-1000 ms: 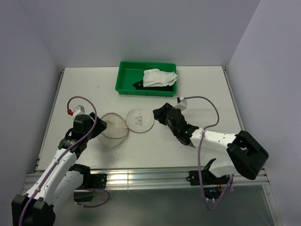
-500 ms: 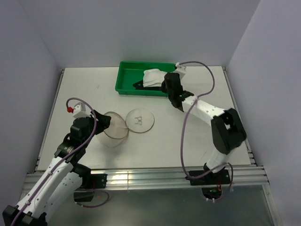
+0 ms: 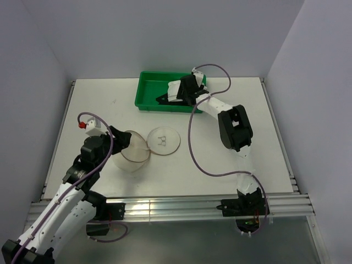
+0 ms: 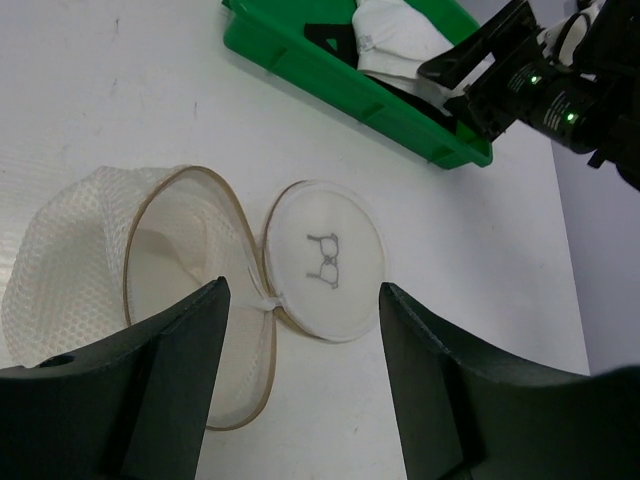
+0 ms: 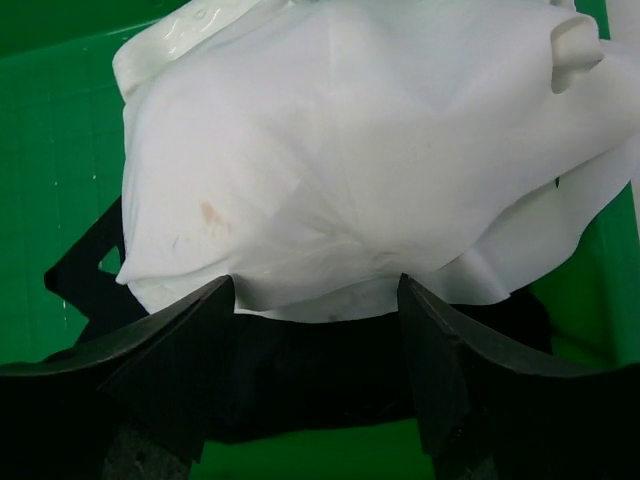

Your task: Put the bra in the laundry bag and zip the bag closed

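The laundry bag (image 3: 132,153) lies on its side on the table with its mouth open, and its round lid (image 3: 163,141) lies flat beside it, joined at the rim. My left gripper (image 3: 118,137) hovers open just left of the bag; in the left wrist view its fingers frame the bag (image 4: 150,260) and lid (image 4: 325,258). The black bra (image 5: 310,370) lies in the green tray (image 3: 147,88), mostly hidden under a white cloth (image 5: 340,150). My right gripper (image 5: 315,330) is open low over the tray, its jaws either side of the black fabric.
The white cloth (image 3: 177,89) fills the tray's right half, with a black tip of the bra (image 3: 162,99) poking out at its left. The tray's raised walls (image 5: 60,120) close in around the right gripper. Grey walls border the table on three sides.
My right arm has swung from the middle of the table up to the green tray, and its jaws narrowed and then opened wide. The left gripper has risen a little.
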Robot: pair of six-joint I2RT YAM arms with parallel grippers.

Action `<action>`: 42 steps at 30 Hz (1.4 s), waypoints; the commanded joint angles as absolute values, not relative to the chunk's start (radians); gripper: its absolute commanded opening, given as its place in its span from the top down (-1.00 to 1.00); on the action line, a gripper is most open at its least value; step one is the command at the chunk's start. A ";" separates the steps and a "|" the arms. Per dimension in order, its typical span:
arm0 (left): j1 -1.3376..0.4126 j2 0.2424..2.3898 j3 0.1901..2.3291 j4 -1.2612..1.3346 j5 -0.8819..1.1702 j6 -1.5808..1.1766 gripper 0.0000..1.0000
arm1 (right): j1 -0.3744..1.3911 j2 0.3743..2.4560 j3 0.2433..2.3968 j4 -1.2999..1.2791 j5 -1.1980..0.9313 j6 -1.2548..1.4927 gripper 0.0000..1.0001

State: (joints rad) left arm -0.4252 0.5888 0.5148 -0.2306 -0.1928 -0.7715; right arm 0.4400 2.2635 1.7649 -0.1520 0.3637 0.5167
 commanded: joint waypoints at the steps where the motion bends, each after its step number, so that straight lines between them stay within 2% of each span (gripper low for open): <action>1: -0.430 0.609 0.525 -0.176 -0.153 -0.753 -0.36 | 0.396 2.276 1.870 -0.222 0.336 0.526 -0.53; 5: -0.431 0.607 0.522 -0.161 -0.147 -0.756 -0.35 | 0.379 2.261 1.858 -0.192 0.305 0.525 -0.54; 11: -0.436 0.606 0.511 -0.163 -0.150 -0.761 -0.34 | 0.334 2.269 1.867 -0.175 0.253 0.522 -0.38; 15: -0.443 0.621 0.515 -0.163 -0.156 -0.761 -0.34 | 0.311 2.292 1.896 -0.170 0.219 0.522 -0.39; 16: -0.446 0.624 0.518 -0.163 -0.158 -0.761 -0.33 | 0.311 2.296 1.908 -0.169 0.204 0.520 -0.31; 17: -0.449 0.630 0.518 -0.158 -0.160 -0.762 -0.33 | 0.308 2.301 1.913 -0.166 0.195 0.520 0.00; 18: -0.452 0.634 0.518 -0.156 -0.160 -0.762 -0.32 | 0.310 2.301 1.913 -0.149 0.186 0.515 0.09; 19: -0.456 0.638 0.518 -0.153 -0.164 -0.762 -0.31 | 0.311 2.299 1.905 -0.138 0.164 0.514 0.43; 21: -0.466 0.653 0.522 -0.147 -0.166 -0.765 -0.31 | 0.310 2.278 1.884 -0.082 0.144 0.508 0.64; 22: -0.472 0.657 0.525 -0.146 -0.167 -0.765 -0.31 | 0.310 2.269 1.853 -0.059 0.134 0.508 0.88; 23: -0.483 0.667 0.526 -0.141 -0.173 -0.765 -0.31 | 0.310 2.246 1.839 -0.042 0.121 0.505 1.00; 28: -0.534 0.692 0.551 -0.138 -0.210 -0.758 -0.29 | 0.311 2.100 1.640 0.153 0.109 0.517 1.00; 33: -0.612 0.739 0.595 -0.098 -0.236 -0.744 -0.29 | 0.313 1.803 1.444 0.317 0.147 0.480 1.00; 38: -0.709 0.819 0.655 -0.010 -0.247 -0.732 -0.29 | 0.313 1.452 1.240 0.308 0.230 0.436 1.00; 42: -0.808 0.943 0.722 0.089 -0.223 -0.709 -0.29 | 0.313 1.206 1.004 0.183 0.297 0.504 1.00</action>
State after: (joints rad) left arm -0.7490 0.8795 0.6437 -0.0456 -0.2302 -0.7460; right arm 0.3115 1.3369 1.1580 0.2314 0.2062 0.4728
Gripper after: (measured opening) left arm 0.645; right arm 0.013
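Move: The white bra lies under my open right fingers in the green bin, its middle about 5 cm ahead, 2 cm to the right and 3 cm below. The black cloth is 2 cm ahead and 5 cm down, and the bin's middle is 5 cm ahead and 6 cm left. From my left hand, the laundry bag's lid is 3 cm ahead, 14 cm right and 18 cm down; the bag's mouth is level, 3 cm right and 16 cm down. I slide my right hand about 4 cm forward and to the right over the bra and shut the fingers on its fabric, then swing it quickly up out of the bin, some 27 cm up and 16 cm back, drifting right as my fingers tip upward. My left hand, open, moves 11 cm right towards the lid, turning clockwise. ##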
